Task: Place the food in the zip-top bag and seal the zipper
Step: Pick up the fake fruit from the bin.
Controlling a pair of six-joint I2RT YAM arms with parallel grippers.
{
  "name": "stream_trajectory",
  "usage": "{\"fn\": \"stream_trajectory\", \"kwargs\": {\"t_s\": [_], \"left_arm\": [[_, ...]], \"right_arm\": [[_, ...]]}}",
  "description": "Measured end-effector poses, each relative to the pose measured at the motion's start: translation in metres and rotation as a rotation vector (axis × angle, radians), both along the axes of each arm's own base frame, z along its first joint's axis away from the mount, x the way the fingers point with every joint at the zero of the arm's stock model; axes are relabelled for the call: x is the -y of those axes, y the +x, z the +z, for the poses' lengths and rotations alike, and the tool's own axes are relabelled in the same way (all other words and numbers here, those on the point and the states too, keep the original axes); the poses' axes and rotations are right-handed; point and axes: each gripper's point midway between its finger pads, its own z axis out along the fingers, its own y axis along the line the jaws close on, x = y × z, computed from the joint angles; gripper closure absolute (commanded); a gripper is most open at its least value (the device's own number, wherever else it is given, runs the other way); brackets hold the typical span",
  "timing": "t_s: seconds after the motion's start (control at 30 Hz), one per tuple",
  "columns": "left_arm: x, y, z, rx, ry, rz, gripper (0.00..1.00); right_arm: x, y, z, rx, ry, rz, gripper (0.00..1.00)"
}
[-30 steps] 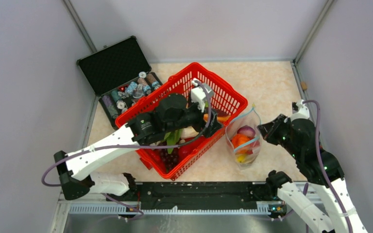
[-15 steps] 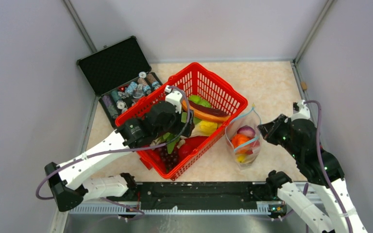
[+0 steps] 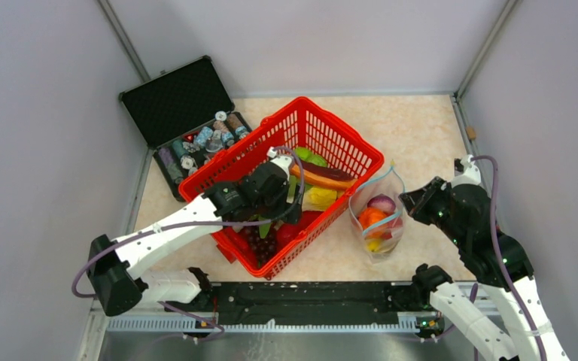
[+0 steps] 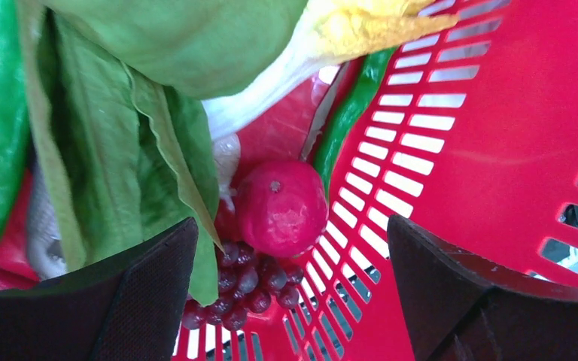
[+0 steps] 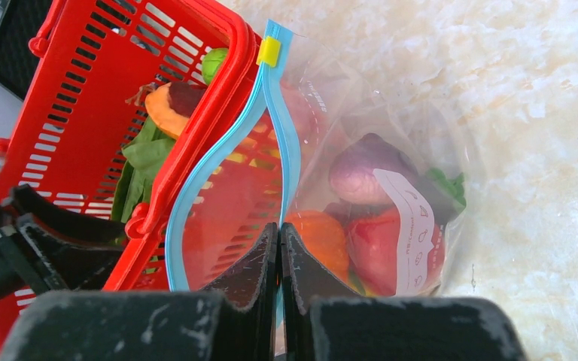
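The clear zip-top bag (image 3: pixel 380 219) stands right of the red basket (image 3: pixel 350 147), its mouth gaping. It holds food: a purple piece (image 5: pixel 361 169), an orange one (image 5: pixel 322 235) and a red one (image 5: pixel 380 248). My right gripper (image 5: pixel 280 229) is shut on the right lip of the light-blue zipper (image 5: pixel 229 143), whose yellow slider (image 5: pixel 269 51) sits at the far end. My left gripper (image 4: pixel 293 301) hangs open inside the basket, over a red round fruit (image 4: pixel 281 207) and dark grapes (image 4: pixel 244 289), touching neither. Green leaves (image 4: pixel 120 173) lie to its left.
More food, a yellow piece (image 3: pixel 317 197) and a long orange-and-brown one (image 3: pixel 323 179), fills the basket's far half. An open black case (image 3: pixel 188 120) of small bottles and spools lies behind the basket on the left. Grey walls close in three sides.
My left arm pulled back from the basket's bag-side rim toward its middle and dipped over the near end, its jaws spreading wide. The right arm and bag stayed still.
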Motion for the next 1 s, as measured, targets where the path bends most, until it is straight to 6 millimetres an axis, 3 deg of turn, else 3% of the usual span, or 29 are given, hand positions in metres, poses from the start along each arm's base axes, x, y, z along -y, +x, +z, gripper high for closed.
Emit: {"fn": "stream_trajectory", "kwargs": {"t_s": [0.37,0.63,1.0], "left_arm": [[0.012,-0.023,-0.064,-0.209,-0.003,0.022,0.11],[0.017,-0.03,-0.071,-0.252,-0.016,-0.013,0.12],[0.011,-0.031,-0.103,-0.272,0.06,-0.027,0.09]], "right_arm": [[0.001,0.0,0.0,-0.001,-0.002,-0.004,1.0],[0.003,0.0,0.0,0.001,-0.005,-0.014,1.0],[0.003,0.0,-0.001,0.0,-0.006,-0.017,1.0]]}}
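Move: The red pomegranate lies on the bin floor about 13 cm below the left hand, some 3 cm back and 2 cm to its right. The dark grapes adjoin it, some 6 cm left of it and 3 cm nearer the base; the green leaves are about 6 cm left of it and 2 cm farther out. The white-and-yellow cabbage is about 8 cm beyond it and 7 cm right. From the right hand, the pomegranate is roughly 27 cm left, 4 cm back and 22 cm down. The left hand sinks about 10 cm into the bin towards the pomegranate, easing back some 3 cm over the first half, nearly pausing halfway and then going on almost straight down. On the way the wrist tips about 15 degrees so the fingers point more steeply down, and they stay wide open, coming up to either side of the pomegranate without closing on it. ##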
